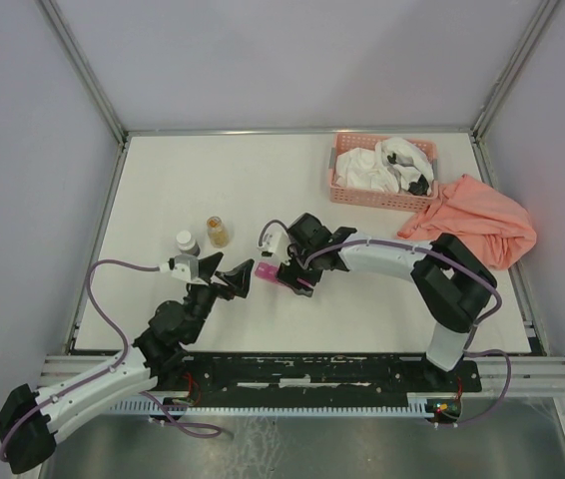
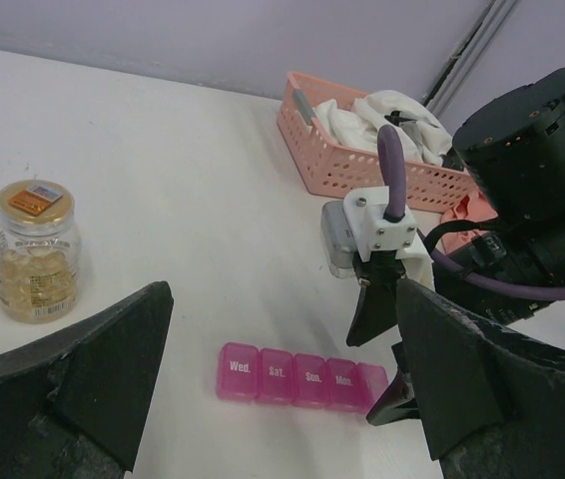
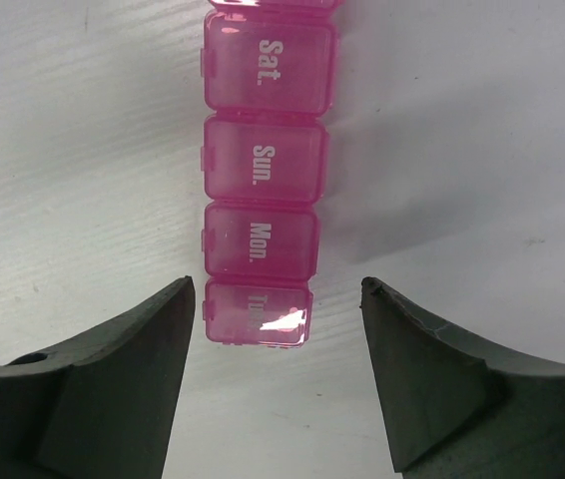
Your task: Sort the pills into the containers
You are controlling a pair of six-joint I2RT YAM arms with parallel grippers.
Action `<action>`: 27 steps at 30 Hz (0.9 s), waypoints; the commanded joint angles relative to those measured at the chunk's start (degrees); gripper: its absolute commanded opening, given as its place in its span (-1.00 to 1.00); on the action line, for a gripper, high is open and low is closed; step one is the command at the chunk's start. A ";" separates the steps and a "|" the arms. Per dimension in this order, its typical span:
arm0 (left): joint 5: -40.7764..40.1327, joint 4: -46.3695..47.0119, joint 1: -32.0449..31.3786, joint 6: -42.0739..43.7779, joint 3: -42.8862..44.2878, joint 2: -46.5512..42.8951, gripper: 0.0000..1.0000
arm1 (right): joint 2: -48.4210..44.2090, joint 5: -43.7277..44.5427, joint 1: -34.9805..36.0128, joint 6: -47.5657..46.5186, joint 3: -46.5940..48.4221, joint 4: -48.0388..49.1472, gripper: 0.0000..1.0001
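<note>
The containers are one slim magenta strip of lidded compartments, lying flat on the white table with all visible lids shut. My right gripper is open, and the strip's end compartment lies between its fingertips with a gap on each side. From the left wrist view, the right gripper straddles the right end of the strip. My left gripper is wide open and holds nothing, just short of the strip's other end. Yellow pills fill a small amber bottle.
A white-capped bottle stands beside the amber bottle at centre left. A salmon lattice basket with white items sits at the back right, next to a crumpled orange cloth. Metal rails edge the table.
</note>
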 commanded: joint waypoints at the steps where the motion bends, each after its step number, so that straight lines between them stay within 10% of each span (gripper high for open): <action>1: -1.40 1.79 0.04 0.70 -5.05 -1.59 0.99 | 0.87 0.88 0.36 1.47 3.02 0.52 0.47; 14: -3.24 -3.93 -0.04 -1.89 -5.11 -7.84 0.99 | 2.63 -0.06 0.36 0.89 4.74 -2.36 0.34; 27: 5.67 -13.72 0.03 -24.86 -4.31 -13.71 0.97 | -4.96 -4.60 -1.56 -3.38 4.26 -4.60 -0.37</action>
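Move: The right hand is low over the near, Tuesday end of the pink pill organizer, its open fingers on either side. The organizer's middle lies about 5 cm to its left, 2 cm ahead and 1 cm down. The amber jar stands some 17 cm left and 11 cm ahead of this hand, the white bottle about 24 cm left and 9 cm ahead. From the left hand, the organizer is roughly 5 cm ahead, 6 cm right and 16 cm below. Staying nearly in place, the right hand sinks only about half a centimetre, then starts back up as its half-closed fingers draw further together and pinch the two long sides of the pill organizer at the Tuesday end. The empty left hand rises some 1.5 cm, then comes down again, easing back slightly and rolling about 10 degrees, left side down, with its fingers wide open. ##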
